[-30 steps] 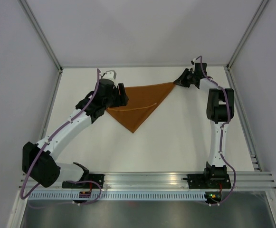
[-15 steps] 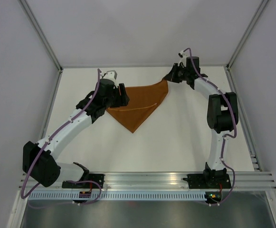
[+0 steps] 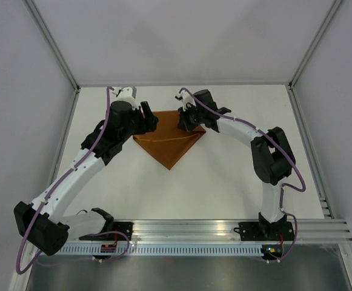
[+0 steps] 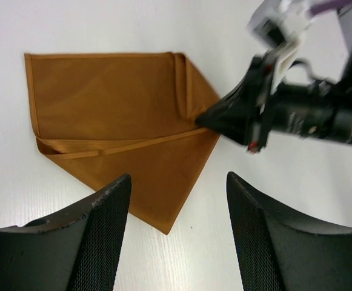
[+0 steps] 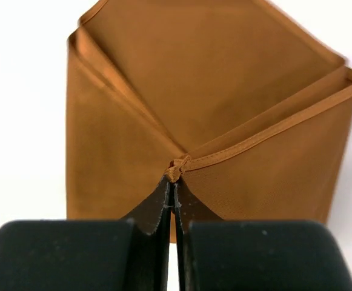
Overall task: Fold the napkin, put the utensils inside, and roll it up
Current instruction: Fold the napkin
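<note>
The rust-orange napkin (image 3: 165, 147) lies folded on the white table, its point toward the near edge. My right gripper (image 3: 183, 122) is shut on one hemmed corner of the napkin (image 5: 177, 168), held over the cloth's middle, so a fold runs back from it (image 4: 133, 144). My left gripper (image 4: 179, 179) hovers open with nothing between its fingers; in the top view it (image 3: 149, 119) is over the cloth's left corner. The utensils are out of view.
White enclosure walls stand behind and at both sides, with metal frame posts (image 3: 54, 48) at the corners. An aluminium rail (image 3: 188, 229) carrying both arm bases runs along the near edge. The right arm's elbow (image 3: 271, 159) sits right of the napkin.
My right gripper has carried the napkin's right corner leftward from the far right onto the cloth's middle, narrowing the triangle. The left arm has shifted slightly left and back.
</note>
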Available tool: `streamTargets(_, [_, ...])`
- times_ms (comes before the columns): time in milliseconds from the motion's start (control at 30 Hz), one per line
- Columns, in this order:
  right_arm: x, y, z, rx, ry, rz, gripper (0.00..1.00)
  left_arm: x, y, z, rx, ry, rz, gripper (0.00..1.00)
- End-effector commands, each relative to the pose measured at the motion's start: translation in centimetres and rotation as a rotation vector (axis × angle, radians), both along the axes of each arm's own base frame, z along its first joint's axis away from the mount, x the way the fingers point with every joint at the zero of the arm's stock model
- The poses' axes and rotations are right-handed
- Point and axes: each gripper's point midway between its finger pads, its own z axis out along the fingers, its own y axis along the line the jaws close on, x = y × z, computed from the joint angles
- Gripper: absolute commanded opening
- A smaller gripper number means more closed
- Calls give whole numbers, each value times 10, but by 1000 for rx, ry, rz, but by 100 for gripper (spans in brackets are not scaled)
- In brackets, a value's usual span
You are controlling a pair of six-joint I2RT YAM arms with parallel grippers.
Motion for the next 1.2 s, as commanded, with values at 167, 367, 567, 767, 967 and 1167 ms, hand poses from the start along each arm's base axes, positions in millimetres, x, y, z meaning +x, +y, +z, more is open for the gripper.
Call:
streamTargets(167, [-32, 28, 13, -170, -207, 154, 4, -12, 13, 61, -103, -124, 47, 69])
streamTargets(367, [-61, 47, 3, -246, -255, 254, 4, -18, 16, 61, -111, -126, 49, 70])
streamTargets(567, [-84, 55, -7, -283, -277, 318, 4, -18, 15, 58, -111, -117, 46, 70])
streamTargets(767, [-94, 62, -18, -303, -272, 348, 3, -19, 15, 56, -115, -112, 45, 70])
streamTargets(967, [-106, 68, -29, -318, -281, 396, 3, -19, 17, 53, -113, -108, 55, 70])
streamTargets(1167, [-113, 75, -27, -321, -329, 418, 2, -18, 20, 59, -122, -119, 77, 70])
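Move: Pinched in the right fingers, a corner of the napkin hangs about 9 cm above the table. The napkin's front tip, towards which it is taken, lies some 18 cm back and 6 cm to the right hand's left. The napkin's left corner is 21 cm to this hand's left and 1 cm back; the right-hand fold end is 8 cm right and 2 cm ahead. From the empty left hand the front tip is about 9 cm back, 6 cm right and 24 cm below. Drawing the still-pinched corner back over the napkin towards its front tip, the right hand travels about 12 cm back and 6 cm left while sinking some 5 cm, fast at first, then slower. Its wrist turns roughly 25 degrees counter-clockwise and the fingers tilt steeper. The open, empty left hand rises about 4 cm and draws back a little, clear of the napkin. ##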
